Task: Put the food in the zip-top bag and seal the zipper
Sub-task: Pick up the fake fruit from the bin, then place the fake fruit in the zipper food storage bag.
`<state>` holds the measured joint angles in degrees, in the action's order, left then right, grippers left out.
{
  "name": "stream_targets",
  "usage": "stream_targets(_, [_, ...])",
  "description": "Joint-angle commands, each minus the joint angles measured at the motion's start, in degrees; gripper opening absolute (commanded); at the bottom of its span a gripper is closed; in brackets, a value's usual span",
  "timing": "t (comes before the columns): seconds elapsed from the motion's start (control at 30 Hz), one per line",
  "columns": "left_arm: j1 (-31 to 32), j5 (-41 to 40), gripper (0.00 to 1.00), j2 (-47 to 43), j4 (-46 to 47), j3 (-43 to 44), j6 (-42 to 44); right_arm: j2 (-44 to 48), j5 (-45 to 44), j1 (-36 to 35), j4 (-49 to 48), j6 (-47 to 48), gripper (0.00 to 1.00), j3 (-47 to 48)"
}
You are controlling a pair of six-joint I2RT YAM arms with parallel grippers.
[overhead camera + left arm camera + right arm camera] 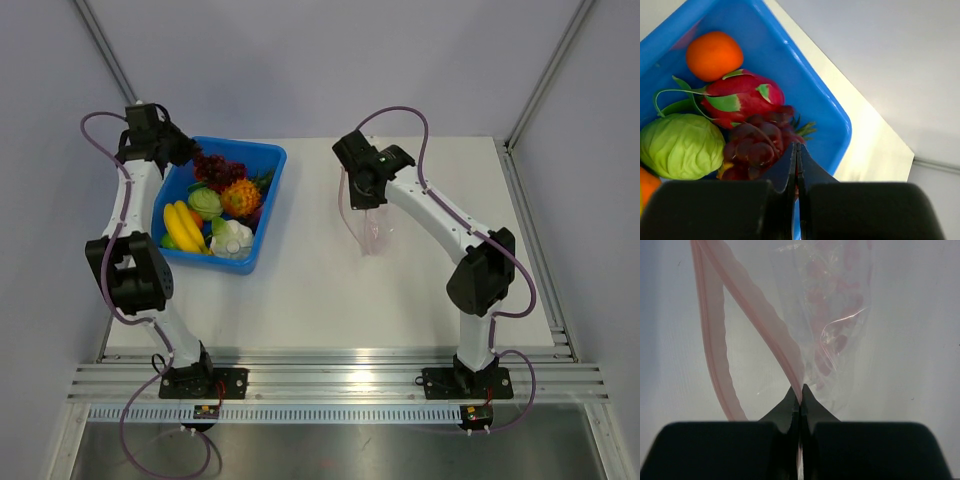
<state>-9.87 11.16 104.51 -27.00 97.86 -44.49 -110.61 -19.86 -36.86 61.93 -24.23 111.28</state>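
The food lies in a blue tray (268, 205): purple grapes (218, 168), a pale green cabbage (205, 203), yellow bananas (183, 227) and a spiky orange fruit (241, 197). My left gripper (185, 152) hovers at the tray's far left corner. In the left wrist view it (798, 146) is shut, its tips holding the grapes (757, 142), beside the cabbage (680, 145), a dragon fruit (742, 97) and an orange (714, 55). My right gripper (368, 195) holds the clear zip-top bag (373, 228) hanging above the table. It (800, 388) is shut on the pink zipper (757, 315), and the bag's mouth gapes open.
The blue tray (810, 85) stands at the table's back left, near the wall. A white bulb-shaped toy (233, 240) fills its near corner. Metal frame posts (545, 75) rise at the back corners, and a slotted rail (330, 370) runs along the near edge.
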Motion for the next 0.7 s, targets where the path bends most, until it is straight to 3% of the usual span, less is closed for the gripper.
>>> stream_targets(0.0, [-0.2,4.7,0.00,-6.1,-2.3,5.0,6.2,1.4,0.2,-1.4,-0.2,-0.2,0.00,4.0])
stream_targets(0.4, [-0.2,11.1,0.00,-12.2,-7.5,6.6,11.1,-10.1,5.4,-5.9,1.8,0.7,0.00,19.1])
stream_targets(0.67, [0.1,18.0,0.00,-16.5,-4.2,0.8,9.2,-16.1,9.4,-7.3,0.6,0.1,0.00,22.4])
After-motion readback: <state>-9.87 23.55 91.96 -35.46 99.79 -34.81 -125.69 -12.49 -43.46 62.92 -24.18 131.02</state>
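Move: The left hand already holds the grapes, which hang about 5 cm below it. The open bag mouth is some 34 cm to its right, 13 cm back and 7 cm lower. The dragon fruit is roughly 6 cm ahead, 5 cm right and 16 below; the spiky orange fruit is 9 cm right, about level, equally low. From the right hand, pinching the bag, the grapes are about 33 cm left and 11 cm ahead. Keeping its closed grip on the grapes, the left hand lifts about 9 cm out over the bin while drawing back some 7 cm and drifting right, turning about 15 degrees clockwise. The right hand, still pinching the bag by its zipper edge, carries it roughly 11 cm left towards the bin and grapes, rising 4 cm before dipping about 5 and turning a little counter-clockwise. ##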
